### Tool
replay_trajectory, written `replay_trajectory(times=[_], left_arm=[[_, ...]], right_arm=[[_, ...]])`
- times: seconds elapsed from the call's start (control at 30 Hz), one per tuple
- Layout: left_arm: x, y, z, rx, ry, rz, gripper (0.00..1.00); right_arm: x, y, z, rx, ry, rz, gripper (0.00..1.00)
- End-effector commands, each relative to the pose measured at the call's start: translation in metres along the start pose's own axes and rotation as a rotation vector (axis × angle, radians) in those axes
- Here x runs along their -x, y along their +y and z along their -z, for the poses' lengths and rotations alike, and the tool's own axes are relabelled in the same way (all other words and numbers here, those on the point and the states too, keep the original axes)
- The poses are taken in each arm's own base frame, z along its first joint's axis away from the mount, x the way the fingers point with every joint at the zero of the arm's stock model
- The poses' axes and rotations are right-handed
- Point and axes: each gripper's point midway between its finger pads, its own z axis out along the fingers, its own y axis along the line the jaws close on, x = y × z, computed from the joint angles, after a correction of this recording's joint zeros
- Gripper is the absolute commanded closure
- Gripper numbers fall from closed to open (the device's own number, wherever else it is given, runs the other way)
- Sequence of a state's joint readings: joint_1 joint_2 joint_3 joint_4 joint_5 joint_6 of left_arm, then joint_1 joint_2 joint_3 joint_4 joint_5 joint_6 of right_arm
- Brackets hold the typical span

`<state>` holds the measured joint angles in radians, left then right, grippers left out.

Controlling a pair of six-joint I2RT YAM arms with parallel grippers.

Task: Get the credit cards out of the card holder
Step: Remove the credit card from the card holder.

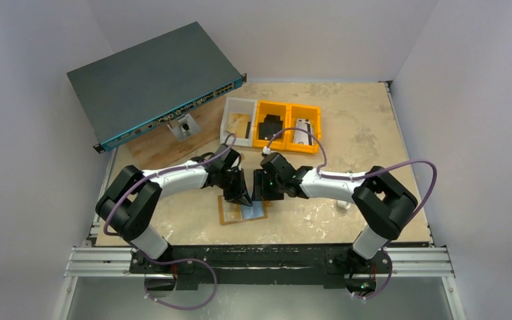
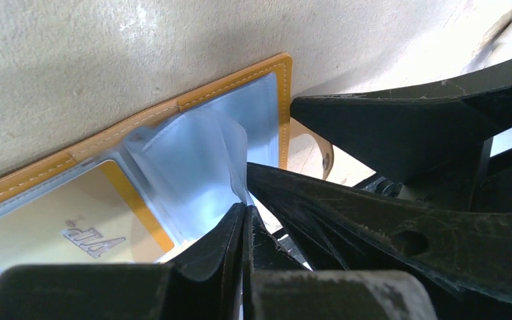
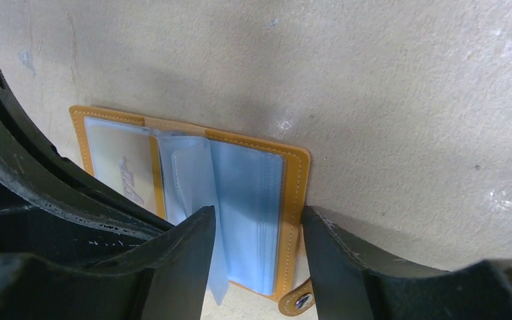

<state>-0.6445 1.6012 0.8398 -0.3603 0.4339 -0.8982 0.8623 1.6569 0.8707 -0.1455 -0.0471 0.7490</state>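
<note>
The card holder [image 1: 229,213] lies open on the table between both arms, tan-orange with pale blue sleeves [image 3: 253,200]. A cream card [image 2: 87,227] with a gold border and "VIP" lettering sits in its left pocket [image 3: 123,173]. My left gripper [image 2: 247,208] is shut, its tips pinching the raised corner of one clear sleeve [image 2: 200,160]. My right gripper [image 3: 257,213] is open and straddles the right half of the holder, one finger on the sleeve stack's inner side, the other outside the orange edge [image 3: 300,193]. The snap tab [image 3: 297,301] pokes out near that outer finger.
A dark network switch [image 1: 153,83] leans on a wooden board [image 1: 173,143] at the back left. A white bin [image 1: 240,120] and two orange bins [image 1: 287,123] stand behind the arms. Walls close in on both sides.
</note>
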Motion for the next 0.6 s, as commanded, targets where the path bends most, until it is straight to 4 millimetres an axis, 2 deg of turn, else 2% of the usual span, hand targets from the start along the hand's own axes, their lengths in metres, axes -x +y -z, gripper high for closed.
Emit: replay_trajectory(times=[0.0,0.33,0.57], left_arm=[[0.010,-0.015,-0.001,-0.026,-0.028,-0.030,1.00],[0.013,-0.022,-0.001,-0.036,-0.033,-0.040,1.00],[0.020,-0.030,-0.002,-0.045,-0.039,-0.048,1.00]], right_arm=[[0.004,-0.001,0.015,-0.011,-0.018,-0.021,0.47],[0.040,0.004,0.059,0.005,-0.154,-0.060,0.45],[0.041,0.007,0.066,0.019,-0.161,-0.060,0.45]])
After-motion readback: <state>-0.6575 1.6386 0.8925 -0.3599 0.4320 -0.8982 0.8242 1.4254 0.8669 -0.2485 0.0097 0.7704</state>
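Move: My shut left fingers already hold the edge of a clear sleeve. The card holder's middle lies about 2 cm back and 2 cm to their left, some 3 cm below, its beige panel roughly 6 cm left and 3 cm back, its strap about 5 cm right and 1 cm back. From my half-open right hand, the card holder's middle lies about 5 cm left, 1 cm back and 1 cm down; the strap sits about 3 cm right and 2 cm back. I lift my right hand clear of the card holder's right half, straight up for about 6 cm while easing some 2 cm to the right, the fingers staying half open. My shut left fingers keep their pinch on the clear sleeve and draw it slowly right and forward, about 1 cm each way. ##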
